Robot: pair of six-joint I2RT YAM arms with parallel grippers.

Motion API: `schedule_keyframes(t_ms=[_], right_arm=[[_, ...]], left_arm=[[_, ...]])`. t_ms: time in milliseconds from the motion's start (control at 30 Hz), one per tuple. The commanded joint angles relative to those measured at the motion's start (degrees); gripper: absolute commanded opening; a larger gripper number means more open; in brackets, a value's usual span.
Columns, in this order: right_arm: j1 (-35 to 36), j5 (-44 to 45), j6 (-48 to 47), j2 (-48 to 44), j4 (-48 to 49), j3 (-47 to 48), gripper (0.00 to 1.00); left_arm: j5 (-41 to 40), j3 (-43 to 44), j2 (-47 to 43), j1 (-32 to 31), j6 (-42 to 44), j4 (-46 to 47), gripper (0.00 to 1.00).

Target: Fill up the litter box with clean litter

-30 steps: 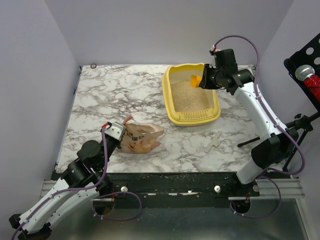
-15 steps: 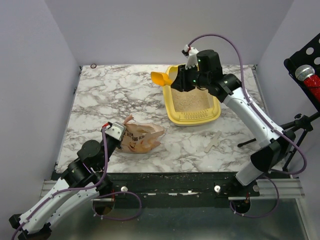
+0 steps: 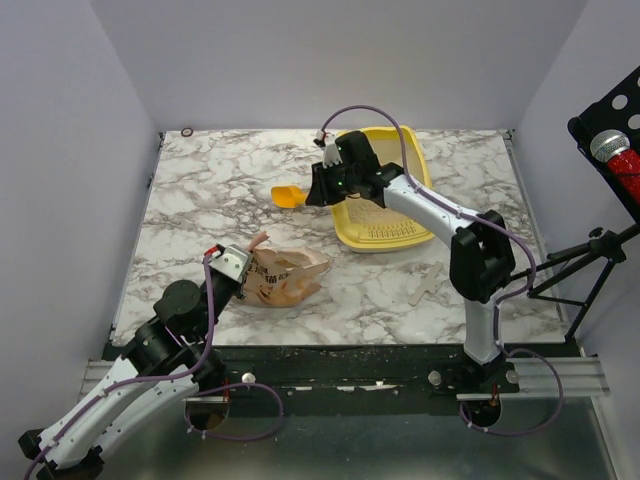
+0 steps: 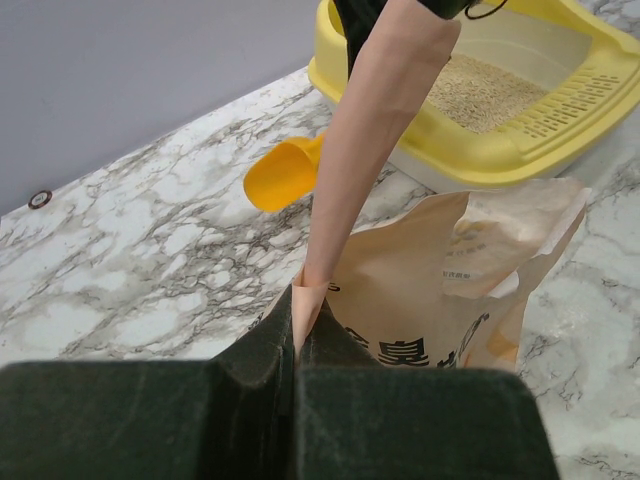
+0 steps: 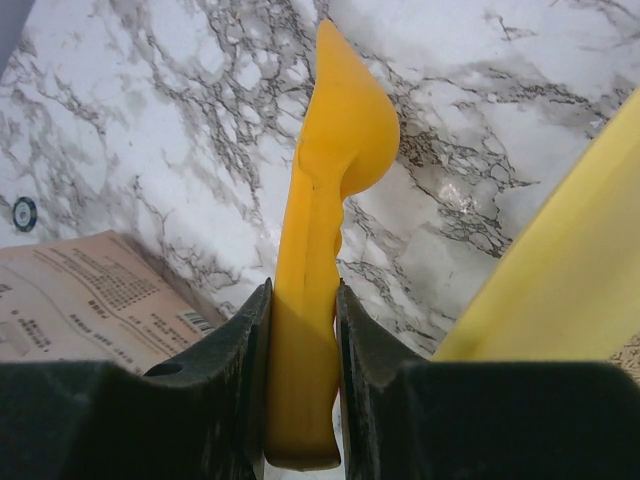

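The yellow litter box (image 3: 352,236) stands at the back right of the table, partly behind my right arm, with beige clean litter (image 4: 485,92) on its floor. My right gripper (image 3: 312,192) is shut on the handle of the orange scoop (image 3: 288,196), held over the marble left of the box; the scoop (image 5: 325,200) stands on edge between the jaws. My left gripper (image 3: 243,270) is shut on a pinched edge of the pinkish-tan litter bag (image 3: 285,275), whose mouth gapes toward the box. The bag's strip (image 4: 370,130) runs up from the jaws.
A pale cross-shaped piece (image 3: 428,282) lies on the marble right of the bag. A small dark ring (image 3: 187,131) sits at the back left corner. A stand with a microphone (image 3: 612,148) is off the table's right side. Grains are scattered along the front rail.
My right arm has swung left with the scoop, from over the litter box out past its left rim and lower toward the table. The left gripper and the bag have stayed put.
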Motion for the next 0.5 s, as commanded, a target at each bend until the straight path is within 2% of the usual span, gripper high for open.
schedule_keyframes(t_ms=[0, 133, 367, 467], right_arm=[[0.3, 1.2, 1.2, 4.0, 4.3, 1.5, 0.0], [0.3, 1.7, 1.0, 6.0, 4.7, 0.7, 0.04], [0.3, 3.0, -0.2, 6.8, 4.7, -1.9, 0.27], [0.3, 3.0, -0.6, 7.6, 3.5, -1.5, 0.33]], left_arm=[[1.8, 1.8, -1.0, 0.1, -0.7, 7.2, 0.0], [1.7, 1.5, -0.8, 0.1, -0.5, 7.6, 0.0], [1.9, 1.4, -0.2, 0.1, -0.3, 7.8, 0.0], [2.0, 1.3, -0.1, 0.1, -0.2, 7.9, 0.0]])
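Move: The right hand holds the scoop over the open marble left of the litter box; the spot for its bowl lies about 7 cm to the left, 3 cm ahead and some 10 cm below. The litter box's middle is about 14 cm to the right, 2 cm farther out and 5 cm lower, while the paper bag's middle is 19 cm back, 7 cm left and 3 cm lower. From the left hand, that spot is some 21 cm ahead, 9 cm right and 18 cm below. The right hand carries on down beside the litter box's left side, lowering the scoop about 5 cm towards the bare tabletop while easing a little over 1 cm forward. Most of the drop comes early, then it slows almost to a stop with hardly any wrist turn, the fingers keeping their hold on the handle and the bowl seeming to touch the marble by the end. ##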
